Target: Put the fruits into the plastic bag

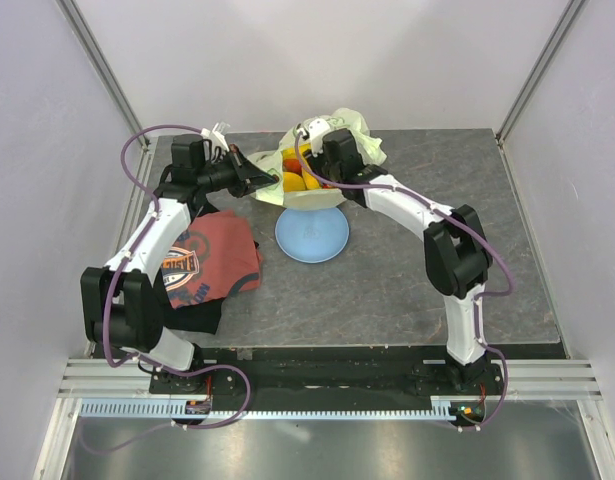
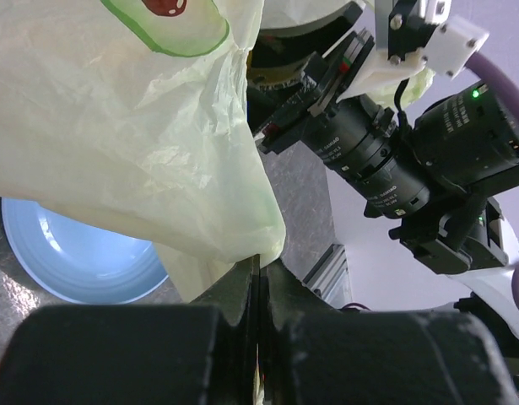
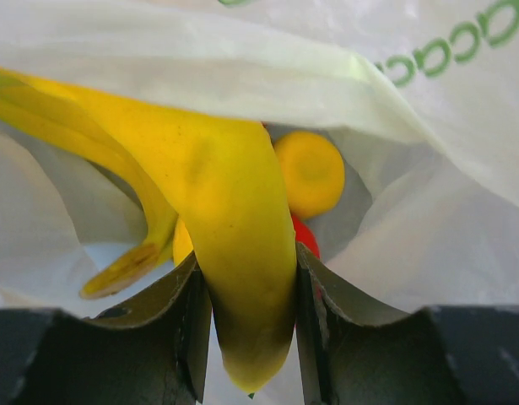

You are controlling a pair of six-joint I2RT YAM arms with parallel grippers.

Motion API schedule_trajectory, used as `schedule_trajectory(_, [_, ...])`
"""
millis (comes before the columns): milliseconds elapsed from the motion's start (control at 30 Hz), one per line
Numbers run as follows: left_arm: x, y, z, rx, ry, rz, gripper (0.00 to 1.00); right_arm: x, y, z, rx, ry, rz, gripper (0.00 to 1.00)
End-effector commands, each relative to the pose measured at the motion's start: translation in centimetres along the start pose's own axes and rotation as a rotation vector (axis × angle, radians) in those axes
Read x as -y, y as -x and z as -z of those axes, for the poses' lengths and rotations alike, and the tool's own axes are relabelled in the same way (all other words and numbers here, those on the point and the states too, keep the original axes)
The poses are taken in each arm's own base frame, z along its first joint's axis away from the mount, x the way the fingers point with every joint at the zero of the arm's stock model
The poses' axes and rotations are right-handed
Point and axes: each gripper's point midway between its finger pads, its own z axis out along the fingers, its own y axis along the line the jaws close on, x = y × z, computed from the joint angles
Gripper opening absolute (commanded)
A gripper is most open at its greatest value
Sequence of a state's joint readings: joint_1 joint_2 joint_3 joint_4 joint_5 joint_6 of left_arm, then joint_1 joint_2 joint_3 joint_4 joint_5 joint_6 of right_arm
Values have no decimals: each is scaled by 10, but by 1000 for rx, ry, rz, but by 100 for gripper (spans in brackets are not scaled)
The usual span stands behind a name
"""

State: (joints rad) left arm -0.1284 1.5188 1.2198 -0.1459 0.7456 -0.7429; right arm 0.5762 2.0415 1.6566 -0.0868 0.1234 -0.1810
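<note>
The pale yellow-green plastic bag [image 1: 355, 135] lies at the back of the table with its mouth held open. My left gripper [image 2: 261, 268] is shut on the bag's edge [image 2: 242, 236], pulling it to the left. My right gripper [image 3: 246, 291] is inside the bag's mouth, shut on a yellow banana [image 3: 234, 245]. In the right wrist view a second banana [image 3: 116, 160], an orange round fruit [image 3: 310, 173] and a bit of a red fruit [image 3: 305, 236] lie further inside the bag [image 3: 428, 228]. From above, yellow and orange fruits [image 1: 295, 172] show in the bag's mouth between the two grippers.
A round blue plate [image 1: 312, 233] sits just in front of the bag, partly under it [image 2: 69, 257]. A red printed T-shirt [image 1: 205, 262] lies on the left under the left arm. Metal frame posts stand at the table's back corners.
</note>
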Motion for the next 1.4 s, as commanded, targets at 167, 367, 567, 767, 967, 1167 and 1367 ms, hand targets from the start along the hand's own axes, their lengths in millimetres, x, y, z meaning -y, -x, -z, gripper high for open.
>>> schedule_trajectory(167, [19,17,-1,17,-59,-19,2,-13,3,-20,-121,-54,64,9])
schedule_trajectory(367, [20,20,-2,16,-58,-19,2,-7,3,-16,-148,-113,-34,29])
schedule_trajectory(567, [21,19,-2,10,-63,-17,2,-17,3,-18,-144,-71,-62,53])
schedule_trajectory(767, [19,19,-1,12,-57,-16,2,-19,8,-14,-118,-49,-76,66])
schedule_trajectory(967, [20,26,-2,26,-58,-11,2,-23,51,13,2,24,-98,67])
schedule_trajectory(1167, [16,44,1,59,-47,-7,2,-23,113,93,174,140,-133,68])
schedule_trajectory(1367, [2,55,7,80,-24,3,2,-11,131,165,251,165,-177,73])
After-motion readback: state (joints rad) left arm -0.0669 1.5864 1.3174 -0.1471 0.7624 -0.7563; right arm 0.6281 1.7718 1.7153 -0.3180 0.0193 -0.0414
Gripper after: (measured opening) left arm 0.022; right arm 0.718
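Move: The last banana, still pinched in the right hand, is bound for the fruit pile in the plastic bag, roughly 2 cm back, 3 cm left and 8 cm below that hand. From the same hand the orange fruit lies about 2 cm ahead and 4 cm left, the tomato 3 cm back and 4 cm right, and the plate some 16 cm back and 3 cm left. From the left hand, holding the bag's rim, the pile is about 9 cm ahead, 10 cm right and well below. The banana is carried left by about 3 cm, then lowered some 4 cm into the bag, drawn a little back to the right, as the right wrist tips slightly down. The right fingers open and let go, then the hand rises about 13 cm and backs 6 cm out of the bag, still open. Late on, the left hand, keeping its pinch on the rim, eases about 3 cm forward and slightly left and up. ##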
